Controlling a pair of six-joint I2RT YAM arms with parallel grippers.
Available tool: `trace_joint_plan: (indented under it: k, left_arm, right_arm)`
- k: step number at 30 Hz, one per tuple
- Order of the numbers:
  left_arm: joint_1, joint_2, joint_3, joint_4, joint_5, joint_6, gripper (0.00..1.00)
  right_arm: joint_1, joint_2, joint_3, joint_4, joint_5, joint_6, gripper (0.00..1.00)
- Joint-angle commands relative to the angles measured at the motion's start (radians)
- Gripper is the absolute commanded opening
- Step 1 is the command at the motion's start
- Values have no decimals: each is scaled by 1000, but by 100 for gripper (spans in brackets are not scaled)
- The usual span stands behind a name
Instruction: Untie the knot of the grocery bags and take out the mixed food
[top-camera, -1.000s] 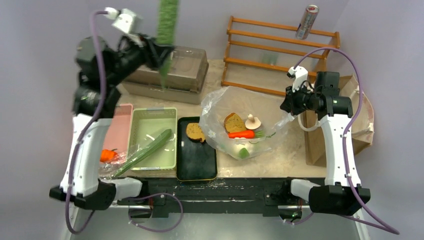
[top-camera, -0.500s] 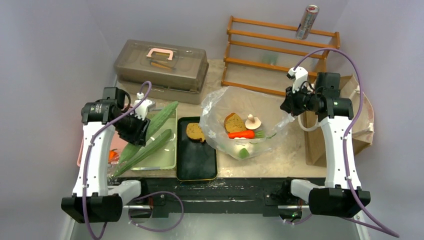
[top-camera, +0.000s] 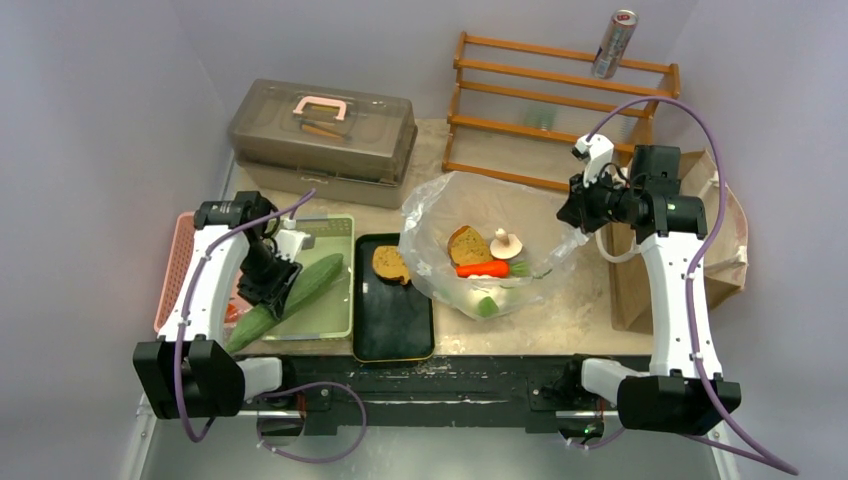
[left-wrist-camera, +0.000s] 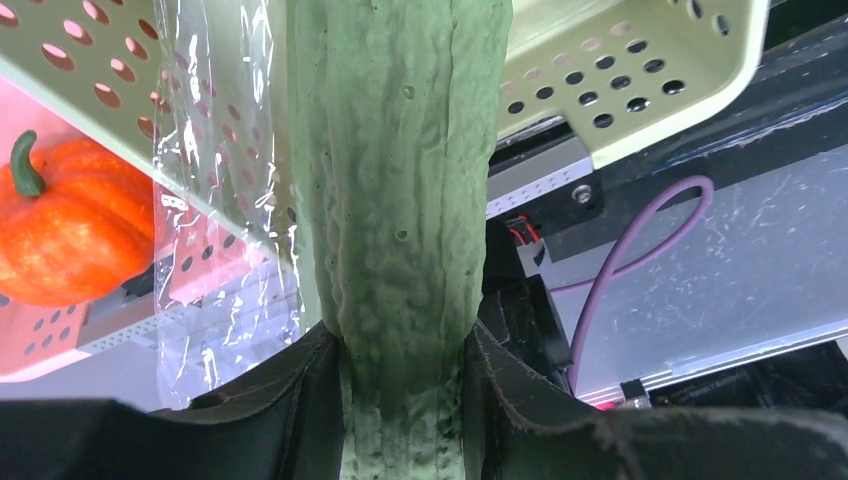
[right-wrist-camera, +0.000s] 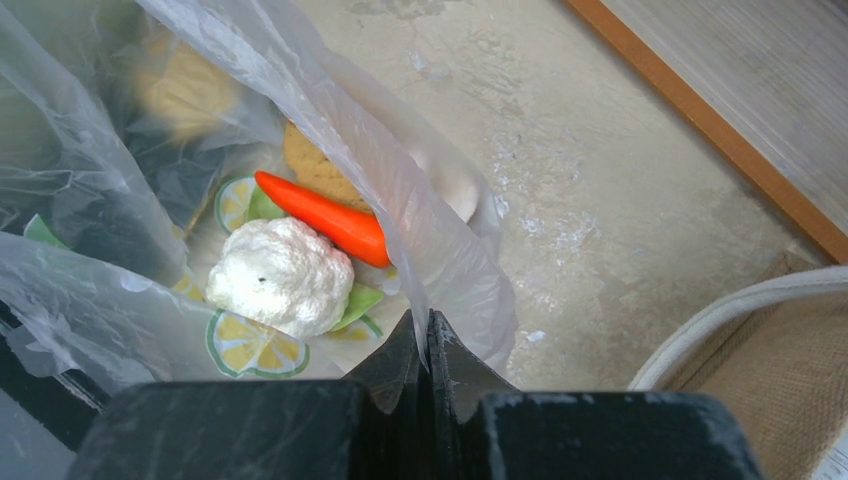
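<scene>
My left gripper (top-camera: 268, 280) is opening around a long green cucumber (left-wrist-camera: 400, 200), which lies slanted over the front left of the green tray (top-camera: 335, 225). My right gripper (right-wrist-camera: 430, 335) is shut on the rim of the transparent plastic bag (top-camera: 430, 215) and holds its mouth open. Inside the bag lie a toast slice (top-camera: 466, 245), a carrot (top-camera: 482, 268), a mushroom (top-camera: 505, 243) and a cauliflower (right-wrist-camera: 280, 275). Another toast slice (top-camera: 390, 263) sits on the black tray (top-camera: 395, 330). The brown paper bag (top-camera: 725, 240) lies at the far right behind my right arm.
A grey-brown lidded case (top-camera: 325, 135) stands at the back left, a wooden rack (top-camera: 560, 110) with a silver can (top-camera: 614, 43) at the back right. A pink tray (top-camera: 175, 270) left of the green one holds an orange ribbed vegetable (left-wrist-camera: 70, 230) and crinkled plastic.
My left arm has come down from high over the case, bringing the cucumber to the green tray's front left. The right arm has not moved.
</scene>
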Motion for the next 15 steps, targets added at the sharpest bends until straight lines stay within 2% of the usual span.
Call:
trace_joint_plan:
  k: [1,4,5,7,8,11,15]
  left_arm:
    - [7,-20,15,23,-59,-20,38]
    - [4,-4,174,0,72,2,71]
    - [1,-4,235,0,122,4,74]
    - [-10,-5,354,18,242,7,95]
    - [-19,-9,396,39,292,5,99]
    - [-87,-31,502,143,394,-14,100]
    - [-274,-31,676,348,502,-85,100]
  right_arm:
    - [-3,-20,37,-10,-84,-21,0]
    - [-4,-18,44,-15,-106,-25,0]
    - [-4,-16,50,-18,-115,-25,0]
    - [-4,-17,68,-23,-137,-33,0]
    - [-4,-18,77,-25,-144,-36,0]
    - [-4,-27,92,-53,-161,-69,0]
    - [-4,-49,60,-138,-146,-168,0]
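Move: My left hand grips the cucumber low in the green basket; the basket's middle lies about 5 cm ahead, 6 cm right and 4 cm below. The pumpkin is roughly 9 cm to the left and level, the black tray some 21 cm right and 2 cm ahead, both about 7 cm lower. From my right hand, holding the clear bag's rim, the cauliflower inside is about 12 cm left, 8 cm back and 16 cm down. I open my left fingers wide and let go of the cucumber in the green basket, then pull that hand up about 15 cm and forward some 10 cm, swinging right towards the open bag as the wrist tilts its fingers about 40 degrees up and forward. My right hand keeps its pinch on the bag rim and eases it some 2 cm left and up. ##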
